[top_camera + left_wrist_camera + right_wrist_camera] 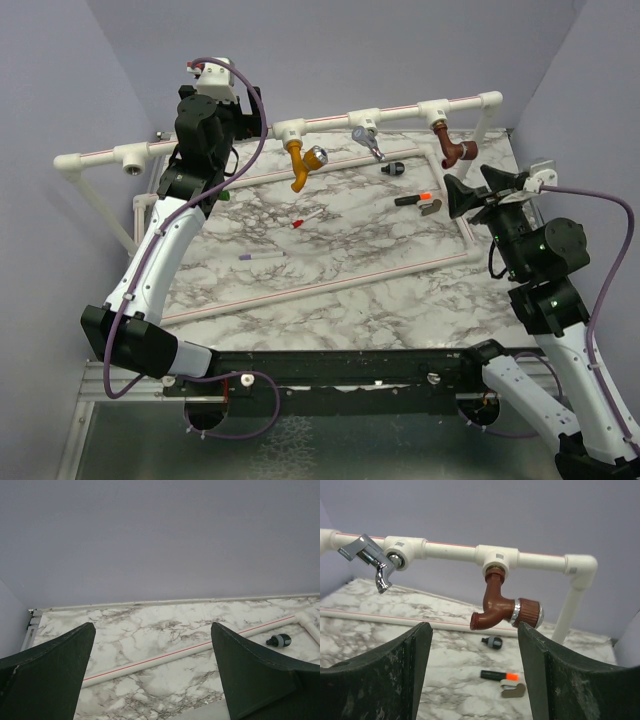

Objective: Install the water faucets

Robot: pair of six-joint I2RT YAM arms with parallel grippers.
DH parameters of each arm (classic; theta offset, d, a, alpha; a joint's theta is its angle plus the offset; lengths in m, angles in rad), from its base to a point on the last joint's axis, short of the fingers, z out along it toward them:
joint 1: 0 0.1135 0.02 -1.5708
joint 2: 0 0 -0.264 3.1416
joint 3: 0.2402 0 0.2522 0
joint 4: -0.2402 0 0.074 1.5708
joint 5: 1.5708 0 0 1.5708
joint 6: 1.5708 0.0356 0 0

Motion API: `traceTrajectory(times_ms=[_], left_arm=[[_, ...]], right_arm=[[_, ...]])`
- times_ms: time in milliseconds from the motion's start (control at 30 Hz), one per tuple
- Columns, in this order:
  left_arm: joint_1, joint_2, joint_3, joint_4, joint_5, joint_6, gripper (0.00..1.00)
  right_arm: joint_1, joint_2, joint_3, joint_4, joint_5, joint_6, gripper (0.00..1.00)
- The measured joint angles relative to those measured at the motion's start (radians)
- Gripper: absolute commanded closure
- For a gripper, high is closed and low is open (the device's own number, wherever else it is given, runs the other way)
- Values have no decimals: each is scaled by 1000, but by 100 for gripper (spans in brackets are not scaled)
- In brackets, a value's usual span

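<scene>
Three faucets hang from the white pipe's tee sockets: mustard-orange point(301, 162), silver-grey point(367, 140) and dark brown point(453, 147). The brown faucet point(504, 607) and the silver one point(374, 562) also show in the right wrist view. The leftmost tee socket point(133, 157) holds nothing. A small green bit point(224, 196) shows beside the left arm; I cannot tell whether it is the green faucet. My right gripper point(480, 188) point(475, 630) is open and empty, just in front of and below the brown faucet. My left gripper point(240, 122) point(152, 627) is open and empty, raised near the rail.
On the marble table lie a black-and-grey cap point(393, 168) point(493, 642) point(278, 640), a black-and-orange marker point(412, 199) point(501, 675), a tan piece point(432, 206), a red-and-white marker point(305, 218) and a purple marker point(260, 256). A low white pipe frame point(165, 655) lies on the table.
</scene>
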Motion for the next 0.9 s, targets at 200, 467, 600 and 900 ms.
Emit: traceTrajectory(times_ms=[200,467,600,900], left_arm=[[0,0,0,0,0,0,1],[0,0,0,0,0,0,1],[0,0,0,0,0,0,1],[0,0,0,0,1,0,1]], right_arm=[[0,-6,-27,49,-103,-317,23],[1,31,-79,55,-258,-672,23],[1,64,-102,84,-261,-799,23],[13,126,-142,251,-182,-1065,25]])
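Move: The brown faucet hangs from its pipe tee about 8 cm ahead of the right hand, 2 cm left and roughly level with it. The tee sits some 4 cm beyond the faucet, 2 cm farther left and 5 cm higher. The chrome faucet is about 16 cm left of the hand, 9 cm ahead and level with it. From the left hand, the brown faucet lies about 39 cm right, 10 cm back and about level. Rolling some 60 degrees so that its left side drops, the right hand dips about 3 cm and drifts left, then pushes forward and rises slightly, ending about 4 cm nearer the brown faucet. The fingers swing to point more leftward and stay open on either side of the line to the faucet, with no touch seen. ##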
